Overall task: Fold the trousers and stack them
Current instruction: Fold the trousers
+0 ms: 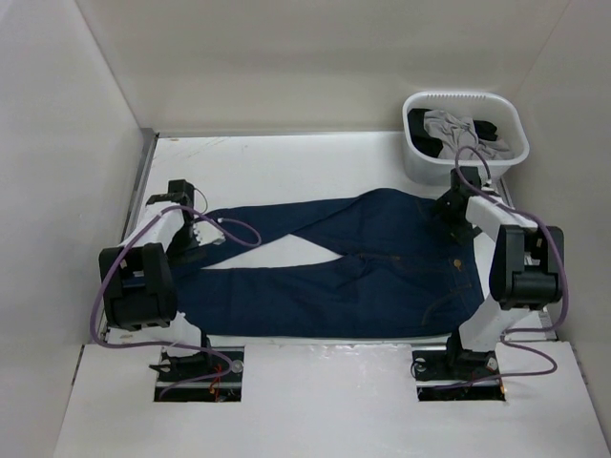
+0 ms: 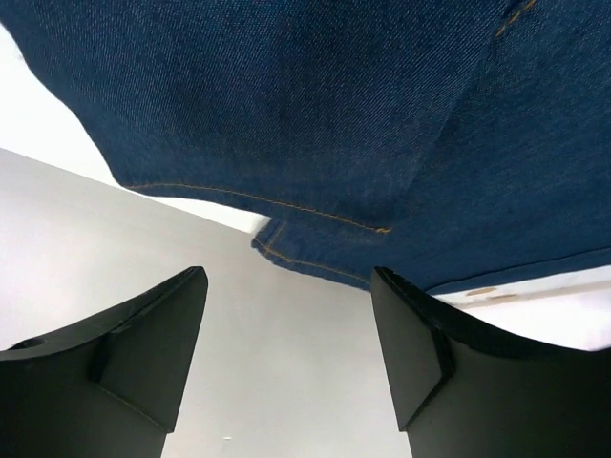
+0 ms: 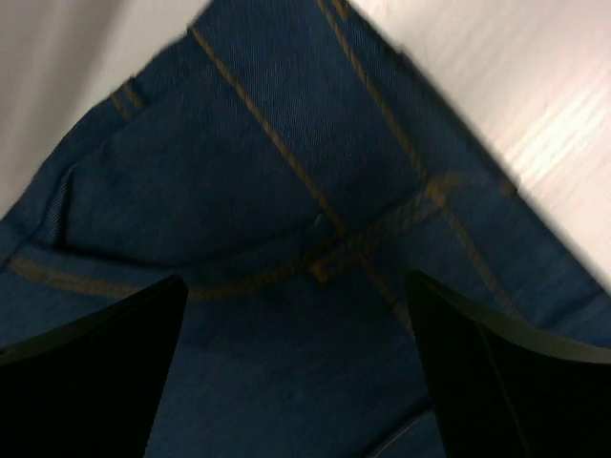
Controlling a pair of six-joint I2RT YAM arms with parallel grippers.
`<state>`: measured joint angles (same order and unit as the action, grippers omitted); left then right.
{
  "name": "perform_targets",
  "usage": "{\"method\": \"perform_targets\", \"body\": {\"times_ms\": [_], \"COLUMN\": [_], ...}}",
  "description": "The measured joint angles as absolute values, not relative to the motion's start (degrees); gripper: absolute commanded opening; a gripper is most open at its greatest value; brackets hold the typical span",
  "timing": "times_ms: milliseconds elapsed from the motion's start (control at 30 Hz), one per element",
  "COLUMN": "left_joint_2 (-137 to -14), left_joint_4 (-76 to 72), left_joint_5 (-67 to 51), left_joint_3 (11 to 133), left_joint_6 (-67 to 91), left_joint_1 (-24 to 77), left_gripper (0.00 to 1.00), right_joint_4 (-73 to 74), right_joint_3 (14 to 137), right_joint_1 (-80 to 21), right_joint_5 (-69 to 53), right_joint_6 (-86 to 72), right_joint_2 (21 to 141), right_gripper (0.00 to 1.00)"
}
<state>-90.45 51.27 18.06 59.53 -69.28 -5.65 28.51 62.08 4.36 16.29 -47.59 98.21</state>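
Note:
The dark navy jeans (image 1: 363, 267) lie flat across the table, waist to the right and the two legs spread to the left. A small brass button (image 1: 459, 263) shows at the waistband. My left gripper (image 1: 194, 232) is open and empty at the far leg's hem. In the left wrist view the hem (image 2: 315, 258) lies just ahead of my left gripper (image 2: 286, 363), above bare table. My right gripper (image 1: 458, 219) is open over the far corner of the waist. In the right wrist view my right gripper (image 3: 296, 382) hangs over denim with tan pocket stitching (image 3: 325, 248).
A white basket (image 1: 418, 164) stands at the back right, holding a light grey garment (image 1: 449, 124) and a black one (image 1: 423, 143). White walls close the table in on the left, back and right. A raised white ledge (image 1: 325, 401) runs along the near edge.

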Motion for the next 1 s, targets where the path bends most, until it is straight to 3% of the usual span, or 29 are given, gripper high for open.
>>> {"method": "perform_targets", "body": {"times_ms": [367,700,1000], "left_joint_2": [-92.4,-107.6,-113.6], "left_joint_4": [55.1,46.2,37.9], "left_joint_5": [20.6,16.6,19.5], "left_joint_3": [59.8,76.8,75.5], "left_joint_6": [-77.4,-61.5,-65.5], "left_joint_1": [-7.5,-17.3,-13.7], "left_gripper": [0.71,0.71,0.7], "right_joint_4": [27.0,27.6,27.6], "right_joint_3": [55.8,57.2,55.7], "right_joint_1": [2.6,2.6,2.6], "right_joint_5": [21.1,22.3,22.6], "right_joint_6": [-86.0,-92.4,-93.2], "right_joint_2": [90.5,92.0,91.0], "right_gripper": [1.0,1.0,1.0]}}
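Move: Some 10 cm ahead of the left hand, 7 cm to its left and 7 cm below lies the far hem corner of the far trouser leg, right by the table's left edge. The near leg's hem is roughly 11 cm back and 12 cm left of that hand. From the right hand, the far waistband corner lies about 6 cm ahead, 6 cm right and 4 cm below; the button is some 11 cm back and level sideways, the basket about 21 cm ahead and 6 cm right. Reaching for the far leg's hem corner, the left hand edges back and left a little, then sweeps about 9 cm forward and 5 cm farther left and sinks nearly 5 cm onto the corner, fingers still parted. Over the waistband, the wide-open right hand rises some 2 cm almost on the spot while its wrist swings about 40 degrees clockwise and tilts. ##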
